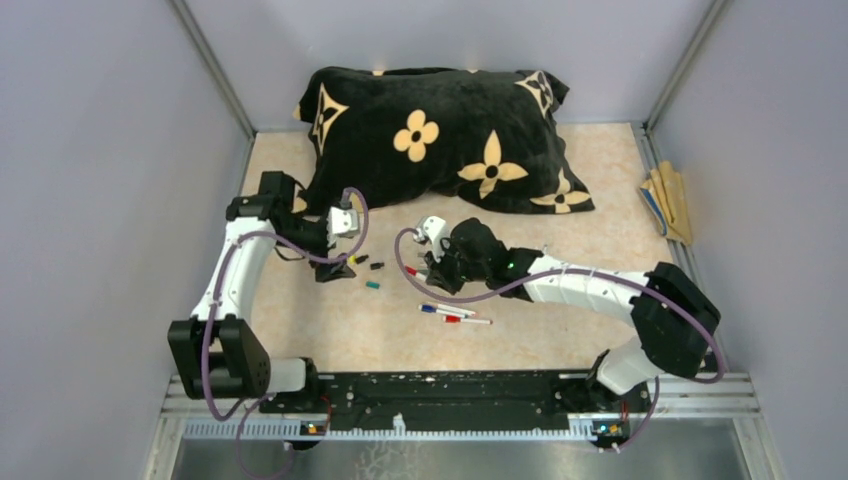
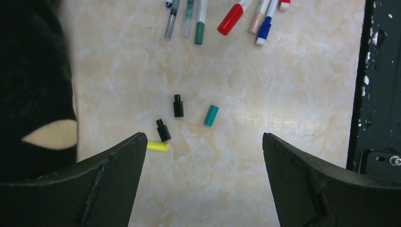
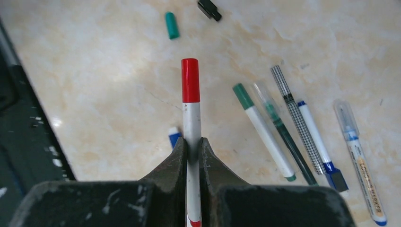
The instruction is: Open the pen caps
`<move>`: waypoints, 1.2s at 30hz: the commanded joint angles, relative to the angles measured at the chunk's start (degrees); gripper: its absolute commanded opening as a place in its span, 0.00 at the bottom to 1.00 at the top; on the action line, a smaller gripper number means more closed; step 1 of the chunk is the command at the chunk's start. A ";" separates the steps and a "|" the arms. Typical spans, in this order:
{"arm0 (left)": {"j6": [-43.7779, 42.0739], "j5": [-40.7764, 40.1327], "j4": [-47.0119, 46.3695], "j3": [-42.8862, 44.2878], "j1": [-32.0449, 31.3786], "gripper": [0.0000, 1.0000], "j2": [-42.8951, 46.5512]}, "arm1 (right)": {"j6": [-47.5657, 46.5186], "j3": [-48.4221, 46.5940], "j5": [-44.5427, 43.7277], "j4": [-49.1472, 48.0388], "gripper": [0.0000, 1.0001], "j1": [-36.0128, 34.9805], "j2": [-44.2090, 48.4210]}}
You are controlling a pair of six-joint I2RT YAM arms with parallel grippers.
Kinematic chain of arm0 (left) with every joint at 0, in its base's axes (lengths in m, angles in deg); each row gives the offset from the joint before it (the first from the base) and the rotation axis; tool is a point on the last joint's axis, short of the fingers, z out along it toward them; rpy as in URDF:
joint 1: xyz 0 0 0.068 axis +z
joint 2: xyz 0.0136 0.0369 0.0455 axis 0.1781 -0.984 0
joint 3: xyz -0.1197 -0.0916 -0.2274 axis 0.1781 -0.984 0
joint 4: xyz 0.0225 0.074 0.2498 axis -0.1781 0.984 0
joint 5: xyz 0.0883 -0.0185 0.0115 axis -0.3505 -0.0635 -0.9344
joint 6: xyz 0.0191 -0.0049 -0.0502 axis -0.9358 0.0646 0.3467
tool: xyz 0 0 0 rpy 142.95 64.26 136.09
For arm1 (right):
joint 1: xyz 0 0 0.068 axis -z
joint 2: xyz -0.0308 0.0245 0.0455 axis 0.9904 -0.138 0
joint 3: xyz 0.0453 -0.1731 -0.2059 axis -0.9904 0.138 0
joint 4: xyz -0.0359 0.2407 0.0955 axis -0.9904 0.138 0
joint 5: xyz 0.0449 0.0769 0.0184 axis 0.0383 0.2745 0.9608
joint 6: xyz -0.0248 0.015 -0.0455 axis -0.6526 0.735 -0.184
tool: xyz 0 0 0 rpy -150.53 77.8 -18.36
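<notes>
My right gripper is shut on the white barrel of a pen. Its red cap is on and points away from the fingers. From above, this gripper is at mid-table, the red cap pointing left toward my left gripper. The left gripper hangs open over bare tabletop. Beyond its fingertips lie loose caps: two black, one yellow, one teal. Several more pens lie right of the held one, others nearer the arms.
A black pillow with tan flowers fills the back of the table, close behind the left gripper. A folded tan cloth lies by the right wall. A black rail runs along the near edge. Grey walls close in both sides.
</notes>
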 commanded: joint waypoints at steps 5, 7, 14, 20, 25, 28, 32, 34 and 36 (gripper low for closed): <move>-10.33 -7.88 -7.94 -8.20 -14.31 0.98 13.79 | 12.46 -7.92 17.16 1.92 0.00 2.44 1.24; -11.82 -9.69 -10.68 -9.85 -16.50 0.98 16.40 | 14.24 -8.75 19.81 1.16 0.00 2.85 0.48; -14.26 -13.29 -12.77 -11.83 -21.84 0.95 18.95 | 18.57 -12.23 26.87 -0.11 0.00 3.67 -2.80; -15.03 -17.60 -16.85 -15.28 -25.48 0.88 19.59 | 20.73 -13.93 29.21 -1.37 0.00 3.76 -5.04; -14.98 -20.40 -17.57 -15.49 -26.99 0.69 17.98 | 22.06 -15.03 29.76 -2.88 0.00 4.02 -6.69; -14.66 -20.51 -17.58 -15.15 -27.70 0.63 17.85 | 22.64 -15.33 29.82 -3.39 0.00 4.12 -7.51; -13.94 -21.60 -18.08 -15.08 -28.39 0.53 17.07 | 24.05 -16.03 29.93 -4.70 0.00 4.19 -8.65; -13.34 -21.84 -18.09 -14.97 -28.69 0.44 16.62 | 24.44 -16.63 29.91 -4.83 0.00 4.32 -9.22; -13.12 -22.58 -18.14 -15.02 -28.86 0.32 16.39 | 24.75 -16.88 29.91 -4.91 0.00 4.38 -9.63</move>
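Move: The red cap of the pen in the right fingers is about 14 cm right of the left hand, level with it front to back, and 7 cm lower. Under the left hand, some 15 cm down, the teal cap lies 5 cm to its right; one black cap lies 6 cm right and 4 cm ahead. For the right hand, the open left fingers are about 19 cm left, 2 cm ahead, 8 cm up; the blue-capped marker lies 2 cm back, 1 cm left, 8 cm below. Up and to its left, about 7 cm each way and slightly back, the right hand carries the pen it still grips, cap end leading. The left hand swings right some 6 cm and back 3, rising a little before sinking, turns clockwise roughly 30 degrees, and narrows its wide-open fingers to under half, one on each side of the red cap. ##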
